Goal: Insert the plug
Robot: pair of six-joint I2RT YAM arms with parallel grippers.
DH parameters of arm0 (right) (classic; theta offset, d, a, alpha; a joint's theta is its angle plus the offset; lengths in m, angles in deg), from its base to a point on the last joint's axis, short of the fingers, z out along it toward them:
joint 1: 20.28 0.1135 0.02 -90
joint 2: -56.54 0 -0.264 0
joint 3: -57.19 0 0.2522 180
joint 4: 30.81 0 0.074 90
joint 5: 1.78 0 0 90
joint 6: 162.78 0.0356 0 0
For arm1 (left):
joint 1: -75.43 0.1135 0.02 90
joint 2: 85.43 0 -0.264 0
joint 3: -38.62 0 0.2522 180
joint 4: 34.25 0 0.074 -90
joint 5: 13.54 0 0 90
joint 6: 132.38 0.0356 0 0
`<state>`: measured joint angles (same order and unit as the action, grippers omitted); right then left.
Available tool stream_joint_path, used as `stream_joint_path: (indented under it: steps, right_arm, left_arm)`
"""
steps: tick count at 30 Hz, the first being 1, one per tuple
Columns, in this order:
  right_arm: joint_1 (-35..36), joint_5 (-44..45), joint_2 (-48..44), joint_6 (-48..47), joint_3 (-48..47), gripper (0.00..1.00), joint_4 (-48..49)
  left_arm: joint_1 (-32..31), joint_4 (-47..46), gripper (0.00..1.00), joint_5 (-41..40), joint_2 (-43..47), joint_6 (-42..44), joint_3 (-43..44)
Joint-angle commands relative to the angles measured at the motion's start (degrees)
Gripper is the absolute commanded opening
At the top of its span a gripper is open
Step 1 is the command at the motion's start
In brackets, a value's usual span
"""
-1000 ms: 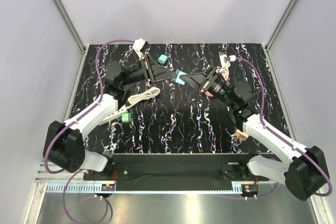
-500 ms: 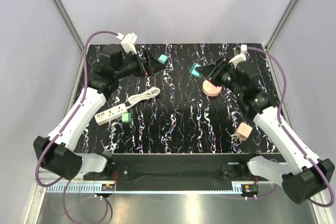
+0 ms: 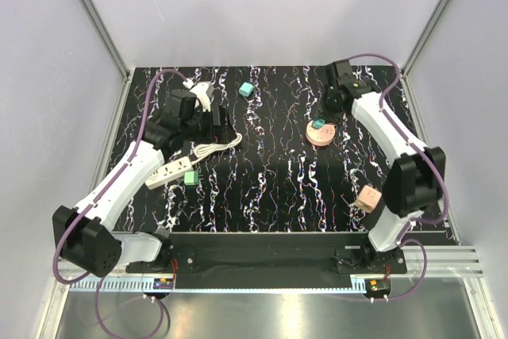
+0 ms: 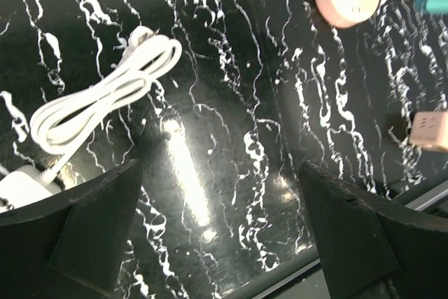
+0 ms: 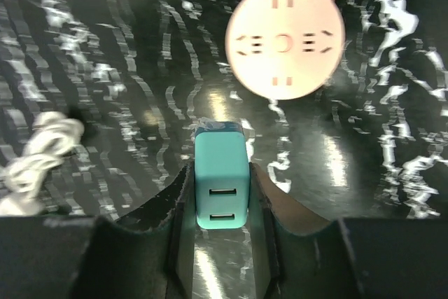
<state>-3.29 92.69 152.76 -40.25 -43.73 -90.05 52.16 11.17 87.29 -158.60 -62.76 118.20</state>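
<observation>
The teal plug (image 5: 221, 187) sits upright between the fingers of my right gripper (image 5: 221, 173), which is shut on it, its two slots facing the camera. From above, the plug (image 3: 317, 124) hangs just over the far edge of a round pink socket (image 3: 321, 136) at the back right; whether they touch I cannot tell. The right wrist view has that socket (image 5: 285, 45) just beyond the plug. My left gripper (image 3: 219, 119) is at the back left, above the white cord (image 3: 218, 147). Its own view shows the left gripper (image 4: 224, 236) wide open with nothing between its fingers.
A white power strip (image 3: 167, 172) lies at the left with a bright green cube (image 3: 190, 177) beside it. A second teal cube (image 3: 247, 90) rests near the back edge. A pink cube (image 3: 367, 198) sits front right. Grey walls enclose the black marbled table (image 3: 270, 188).
Both grippers met at the plug mid-table a second ago. The left gripper has opened and drawn back to the left. The right arm has carried the plug right, over the pink socket.
</observation>
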Motion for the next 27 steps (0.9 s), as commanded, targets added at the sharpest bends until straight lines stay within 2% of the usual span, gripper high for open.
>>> stream_joint_path:
  steps: [1, 5, 11, 16, 27]
  right_arm:
    - [-0.8, 4.3, 5.4, -6.6, -9.0, 0.0, -8.0]
    - [-0.9, 3.8, 13.4, -9.2, -17.0, 0.0, -12.6]
    - [-1.6, 1.7, 20.3, -11.1, -21.8, 0.0, -12.7]
    - [-2.2, -2.2, 24.2, -13.3, -25.9, 0.0, -14.1]
    - [-3.2, -2.6, 29.0, -13.9, -29.1, 0.0, -16.1]
  left_arm:
    - [-0.6, -1.3, 0.99, -2.0, 3.4, 2.1, 0.1]
    - [-0.8, -1.4, 0.99, -1.1, 3.9, 1.9, 0.4]
    - [-1.1, -1.8, 0.99, -1.2, 4.7, 1.7, 0.0]
    - [-1.0, -2.0, 0.99, -0.6, 3.9, 1.4, -0.1]
    - [-0.9, -2.0, 0.99, -0.5, 3.6, 1.1, 0.0]
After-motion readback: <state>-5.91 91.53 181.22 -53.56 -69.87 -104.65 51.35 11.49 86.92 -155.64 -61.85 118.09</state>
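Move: The round pink socket that the held teal plug is meant for lies about 6 cm ahead of the right hand, some 2 cm to its right and 13 cm below. Its coiled pink cord is roughly 7 cm farther out and 3 cm to the right of the socket; the pink block sits some 18 cm back and 12 cm right of the socket. From the left hand, the socket is about 10 cm ahead, 23 cm right and 17 cm below. The teal plug, still pinched in the right gripper, is carried down about 8 cm and forward about 5 cm onto the near-left part of the pink socket's face. The forward reach comes mostly early, then the descent takes over and eases, while the wrist tips the fingers some 15 degrees more steeply down and turns slightly counter-clockwise. ##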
